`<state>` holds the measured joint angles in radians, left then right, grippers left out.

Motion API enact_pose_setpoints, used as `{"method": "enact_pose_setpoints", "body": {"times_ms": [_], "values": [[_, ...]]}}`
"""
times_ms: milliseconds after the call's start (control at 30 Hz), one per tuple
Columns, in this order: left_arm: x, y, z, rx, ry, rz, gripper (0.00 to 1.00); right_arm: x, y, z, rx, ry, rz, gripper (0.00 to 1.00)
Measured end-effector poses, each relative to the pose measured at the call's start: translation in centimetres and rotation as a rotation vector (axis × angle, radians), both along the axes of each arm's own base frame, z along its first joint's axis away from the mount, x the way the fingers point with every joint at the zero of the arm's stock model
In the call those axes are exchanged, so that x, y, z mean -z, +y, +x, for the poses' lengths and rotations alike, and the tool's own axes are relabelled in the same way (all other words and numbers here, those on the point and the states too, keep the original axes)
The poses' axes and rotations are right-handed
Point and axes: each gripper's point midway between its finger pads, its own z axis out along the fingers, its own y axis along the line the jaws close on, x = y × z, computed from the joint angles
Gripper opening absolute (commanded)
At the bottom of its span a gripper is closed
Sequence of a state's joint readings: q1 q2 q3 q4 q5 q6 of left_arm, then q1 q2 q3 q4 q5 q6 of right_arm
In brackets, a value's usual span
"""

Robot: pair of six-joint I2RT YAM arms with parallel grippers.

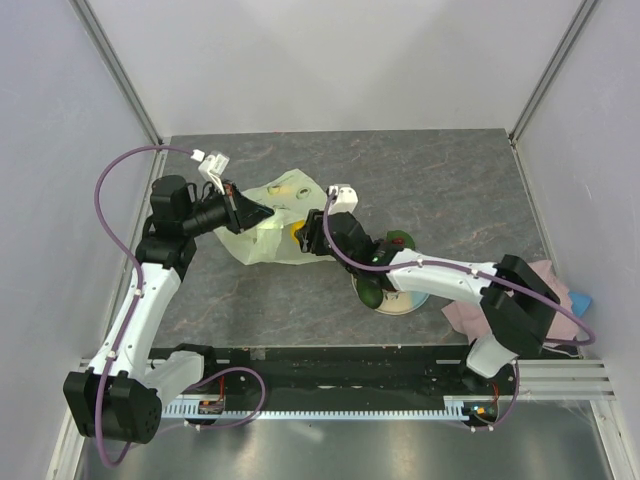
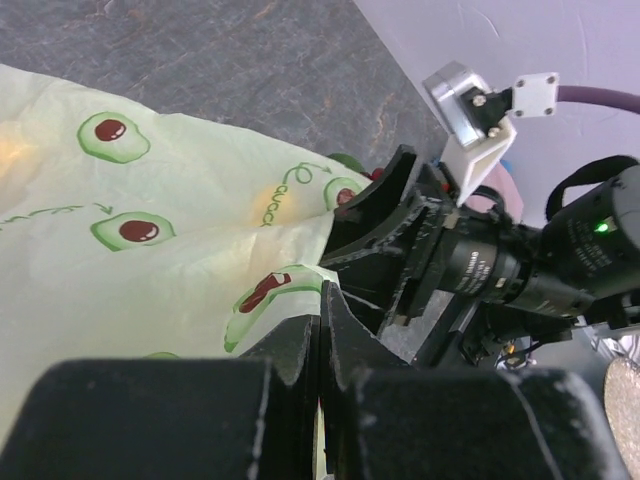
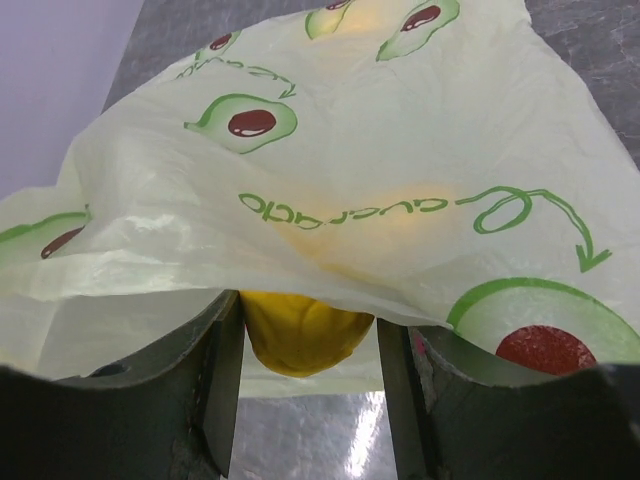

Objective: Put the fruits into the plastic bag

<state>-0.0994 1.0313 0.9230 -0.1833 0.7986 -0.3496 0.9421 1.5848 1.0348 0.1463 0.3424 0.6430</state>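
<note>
The pale green plastic bag (image 1: 268, 238) with avocado prints lies at the table's middle left. My left gripper (image 1: 243, 213) is shut on the bag's edge (image 2: 290, 290), and thin film shows between its jaws (image 2: 325, 320). At the bag's mouth my right gripper (image 1: 303, 237) is closed round a yellow pear (image 3: 300, 335). The pear sits between its fingers (image 3: 215, 380) under the lifted film (image 3: 330, 160). An orange glow (image 3: 370, 235) shows through the bag. Two dark green avocados (image 1: 368, 292) (image 1: 402, 240) are at the plate, under the right arm.
The round plate (image 1: 408, 302) sits right of the bag, partly covered by the right forearm. A pink cloth (image 1: 556, 300) with a blue item (image 1: 582, 299) lies at the table's right edge. Grey walls close in the left, far and right sides.
</note>
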Motion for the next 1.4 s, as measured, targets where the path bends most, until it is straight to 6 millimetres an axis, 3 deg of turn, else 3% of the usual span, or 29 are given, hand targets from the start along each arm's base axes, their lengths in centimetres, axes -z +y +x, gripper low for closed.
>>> {"method": "enact_pose_setpoints", "body": {"times_ms": [400, 500, 533, 600, 833, 967, 1100, 1400], "values": [[-2.0, -1.8, -1.7, 0.157, -0.08, -0.061, 0.02, 4.4, 4.1, 1.2, 0.125, -0.009, 0.067, 0.02], [-2.4, -2.3, -2.3, 0.201, -0.096, -0.077, 0.02, 5.1, 4.8, 1.8, 0.144, -0.004, 0.09, 0.09], [-2.5, -2.4, -2.4, 0.211, -0.1, -0.081, 0.02, 5.2, 5.0, 1.9, 0.149, -0.005, 0.096, 0.18], [-2.7, -2.7, -2.7, 0.23, -0.108, -0.089, 0.01, 5.2, 5.5, 2.4, 0.16, -0.007, 0.108, 0.25], [-2.9, -2.9, -3.0, 0.252, -0.11, -0.1, 0.02, 4.0, 7.1, 3.6, 0.175, -0.019, 0.139, 0.62], [-2.9, -2.9, -3.0, 0.251, -0.107, -0.103, 0.02, 4.3, 7.0, 3.6, 0.177, -0.013, 0.133, 0.74], [-2.8, -3.0, -3.0, 0.25, -0.106, -0.104, 0.02, 4.6, 6.9, 3.5, 0.176, -0.008, 0.119, 0.81], [-2.8, -3.0, -2.9, 0.249, -0.104, -0.103, 0.02, 4.7, 6.9, 3.5, 0.17, -0.012, 0.108, 0.81]]}}
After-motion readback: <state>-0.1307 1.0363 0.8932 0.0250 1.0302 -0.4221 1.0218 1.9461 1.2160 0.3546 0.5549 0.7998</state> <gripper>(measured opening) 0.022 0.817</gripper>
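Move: The right gripper already holds the yellow fruit just at the mouth of the plastic bag. The middle of the bag lies about 6 cm to its left, 5 cm farther out and 9 cm lower. A fruit already in the bag sits some 12 cm ahead, 4 cm left and 14 cm down; the avocado lies roughly 15 cm back, 18 cm right and 14 cm below. From the left gripper, still pinching the bag's rim, the bag's middle is about 18 cm below, 1 cm ahead and 1 cm right. Slide the right gripper with the yellow fruit deeper into the bag: about 7 cm left while sinking some 5 cm, easing forward a little, then stop and spread the fingers to let go of it. Early on, keep the left pinch on the rim and draw it about 3 cm each back, right and up, turning clockwise some 15 degrees, so the film comes over the right gripper. ##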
